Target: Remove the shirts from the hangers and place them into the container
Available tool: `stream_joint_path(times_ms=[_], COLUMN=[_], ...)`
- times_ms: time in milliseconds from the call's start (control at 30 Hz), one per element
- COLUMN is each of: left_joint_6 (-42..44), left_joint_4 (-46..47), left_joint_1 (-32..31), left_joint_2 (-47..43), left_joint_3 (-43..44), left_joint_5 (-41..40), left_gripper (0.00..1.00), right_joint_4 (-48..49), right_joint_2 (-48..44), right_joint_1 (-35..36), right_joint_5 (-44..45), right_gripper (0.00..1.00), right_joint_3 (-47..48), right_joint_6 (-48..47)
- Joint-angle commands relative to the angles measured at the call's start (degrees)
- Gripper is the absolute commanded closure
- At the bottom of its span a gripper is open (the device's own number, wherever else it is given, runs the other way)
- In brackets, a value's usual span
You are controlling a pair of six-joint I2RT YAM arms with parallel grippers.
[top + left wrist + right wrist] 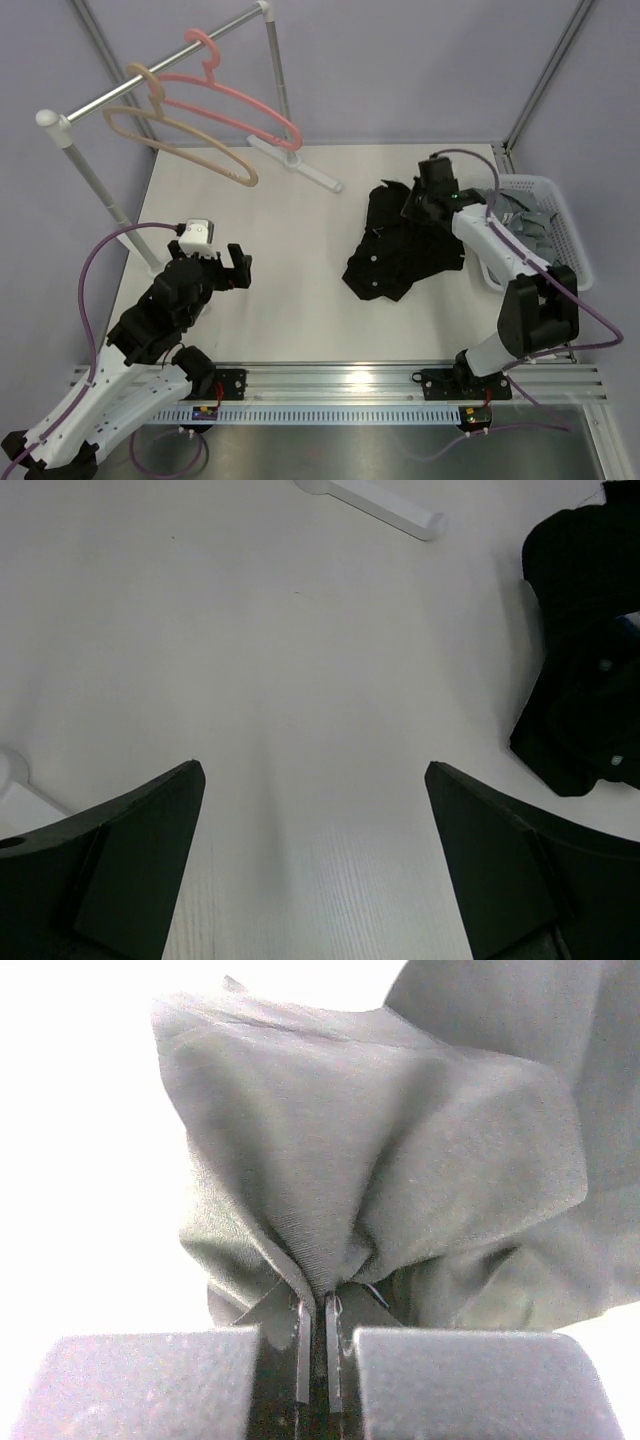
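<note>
A black shirt lies crumpled on the white table, right of the middle. My right gripper is at its far right edge, shut on a fold of it. In the right wrist view the pinched cloth bunches up from between the fingers of the gripper. A lighter grey shirt lies in the white container at the right edge. The pink hanger and the beige hanger hang bare on the rail. My left gripper hovers open over bare table, with the black shirt off to its right.
The metal clothes rail runs across the far left on two white posts. Its white foot lies on the table to the back left of the black shirt and also shows in the left wrist view. Frame uprights stand at the back corners.
</note>
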Motion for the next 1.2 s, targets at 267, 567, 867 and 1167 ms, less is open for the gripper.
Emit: stream_joint_path(times_ms=[267,567,867,1167], left_joint_6=[-0.24,-0.07,0.11,-0.06], left_joint_4=[2.05,2.05,1.96,2.05], left_joint_1=[0.27,0.27,0.27,0.27], left_joint_2=[-1.88,-1.08,-1.08,-1.44], left_joint_3=[-0.55,-0.47,-0.38,-0.38], left_joint_5=[-1.95,-1.24,-0.28,0.08], left_gripper=[0.01,0.01,0.01,0.01], right_joint_4=[-11.7,-10.22,-0.82,2.52], right_joint_2=[-11.65,-10.24,-18.84,-23.87], right_joint_1=[-15.34,-27.21,-29.85,-31.34], right_joint_5=[8.4,19.2,30.99,25.73], right_gripper=[1.0,1.0,1.0,1.0], right_joint_3=[42.82,63.04,38.06,5.77], right_joint_6=[-10.15,-12.33,-13.84,-1.72])
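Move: My right hand is still shut on the gathered black shirt, most of which lies about 7 cm behind the hand and 9 cm below it. The container it is bound for has its middle roughly 26 cm to the right, 5 cm back and 6 cm lower, with the grey shirt inside, its middle about 24 cm to the right and 4 cm back. From my left hand, the container is some 62 cm right, 11 cm ahead and 16 cm lower. I keep the black shirt pinched and fling my right hand steeply up, nearly 50 cm, while swinging right almost 30 cm and drifting back, to bring the shirt over the container. Then I drop the hand about 25 cm above it. My wrist tips its fingers far up on the rise, eases partly back down as I lower, and ends turned clockwise by around 50 degrees. ##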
